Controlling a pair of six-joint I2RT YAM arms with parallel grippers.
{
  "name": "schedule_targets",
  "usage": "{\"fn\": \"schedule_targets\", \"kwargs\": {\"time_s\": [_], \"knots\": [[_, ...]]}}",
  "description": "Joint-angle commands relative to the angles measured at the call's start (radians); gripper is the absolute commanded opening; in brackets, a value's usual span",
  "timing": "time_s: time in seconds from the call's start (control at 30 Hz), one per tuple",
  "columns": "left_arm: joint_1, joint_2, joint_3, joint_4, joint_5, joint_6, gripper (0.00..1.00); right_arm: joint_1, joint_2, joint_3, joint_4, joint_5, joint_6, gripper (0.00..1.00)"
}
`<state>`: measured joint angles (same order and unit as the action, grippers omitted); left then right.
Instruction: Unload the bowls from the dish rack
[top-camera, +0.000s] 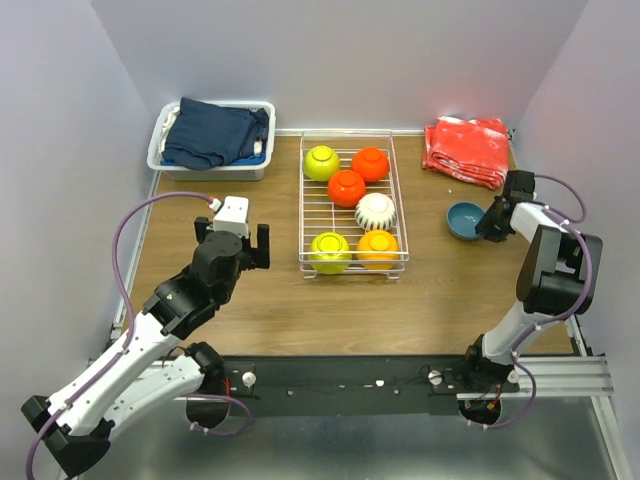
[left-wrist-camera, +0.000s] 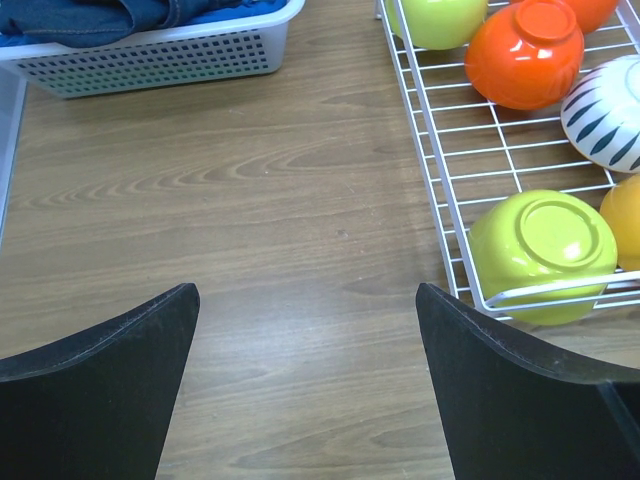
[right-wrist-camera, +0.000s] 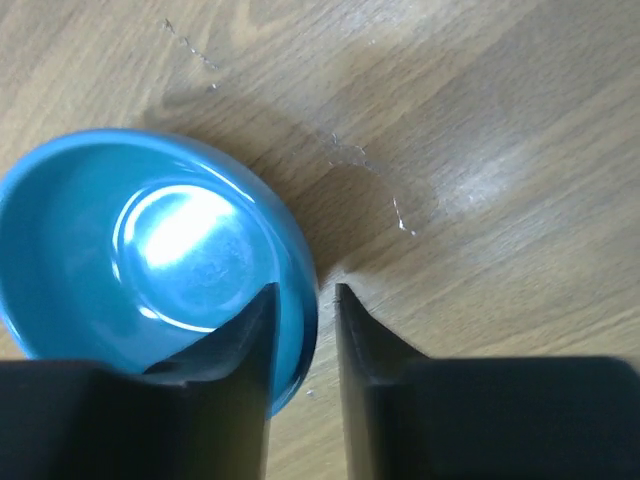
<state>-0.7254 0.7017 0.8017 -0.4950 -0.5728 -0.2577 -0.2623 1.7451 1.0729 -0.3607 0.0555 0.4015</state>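
The blue bowl (top-camera: 465, 220) (right-wrist-camera: 150, 250) sits upright on the table right of the dish rack (top-camera: 303, 215) (left-wrist-camera: 440, 190). My right gripper (top-camera: 490, 222) (right-wrist-camera: 305, 290) straddles its rim, one finger inside and one outside, with a slim gap showing between the outer finger and the rim. In the rack lie two yellow-green bowls (top-camera: 322, 162) (top-camera: 330, 252) (left-wrist-camera: 540, 250), two red-orange bowls (top-camera: 371, 164) (top-camera: 346, 187) (left-wrist-camera: 523, 52), a white striped bowl (top-camera: 375, 211) (left-wrist-camera: 605, 115) and an orange bowl (top-camera: 378, 247), all upside down. My left gripper (top-camera: 232, 245) (left-wrist-camera: 305, 290) stands wide open over bare wood left of the rack.
A white plastic bin (top-camera: 210, 140) (left-wrist-camera: 150, 55) of dark-blue cloth stands at the back left. A folded red cloth (top-camera: 466, 150) lies at the back right, just behind the blue bowl. Walls close in on three sides.
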Motion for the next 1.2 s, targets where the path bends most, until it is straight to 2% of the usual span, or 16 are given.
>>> {"fn": "schedule_targets", "kwargs": {"time_s": [0.0,0.1,0.13,0.2,0.23,0.27,0.43,0.67,1.07,1.17], "knots": [[0.021,0.016,-0.009,0.032,0.056,-0.008,0.99,-0.009,-0.091,-0.021,-0.024,0.032,-0.021,0.50],[0.023,0.044,0.005,0.035,0.071,-0.015,0.99,-0.008,-0.192,-0.034,-0.038,0.020,-0.033,0.67],[0.023,0.068,0.013,0.033,0.076,-0.017,0.99,-0.008,-0.223,-0.045,-0.040,0.015,-0.032,0.76],[0.023,0.099,0.049,0.027,0.091,-0.028,0.99,-0.006,-0.327,-0.062,-0.038,-0.006,-0.033,0.82],[0.023,0.134,0.066,0.020,0.112,-0.031,0.99,-0.006,-0.369,-0.070,-0.037,-0.019,-0.036,0.89],[0.024,0.154,0.083,0.015,0.126,-0.037,0.99,-0.005,-0.404,-0.092,-0.032,-0.051,-0.035,0.91],[0.027,0.312,0.211,0.001,0.212,-0.087,0.99,0.034,-0.681,-0.237,0.067,-0.199,0.037,0.96],[0.029,0.542,0.387,0.024,0.343,-0.181,0.99,0.070,-0.869,-0.372,0.117,-0.371,0.045,0.96],[0.027,1.010,0.698,0.090,0.557,-0.351,0.99,0.212,-0.938,-0.455,0.167,-0.424,0.010,0.96],[0.029,1.111,0.770,0.098,0.571,-0.377,0.99,0.233,-0.946,-0.459,0.164,-0.431,-0.004,0.96]]}}
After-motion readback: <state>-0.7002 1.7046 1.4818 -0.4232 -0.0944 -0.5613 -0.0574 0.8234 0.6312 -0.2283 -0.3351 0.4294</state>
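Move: The blue bowl stands upright on the table, its middle about 3 cm ahead and 5 cm left of the right hand, whose partly opened fingers still straddle its near-right rim. From that hand the red cloth lies some 27 cm ahead and 1 cm left. From the left hand the white striped bowl is roughly 18 cm ahead, 31 cm right and 19 cm down; the red-orange bowl is 25 ahead, 23 right, the front lime bowl 6 ahead, 19 right. The blue bowl's rim is let go as the right fingers, already opening, spread wide; that hand rises about 16 cm, then goes left and back towards the rack, its fingers tilting up and turning counter-clockwise. Meanwhile the open left hand swings right some 20 cm and forward over the rack towards the striped bowl, tipping down about 25 degrees and sinking at the end, touching no bowl. ##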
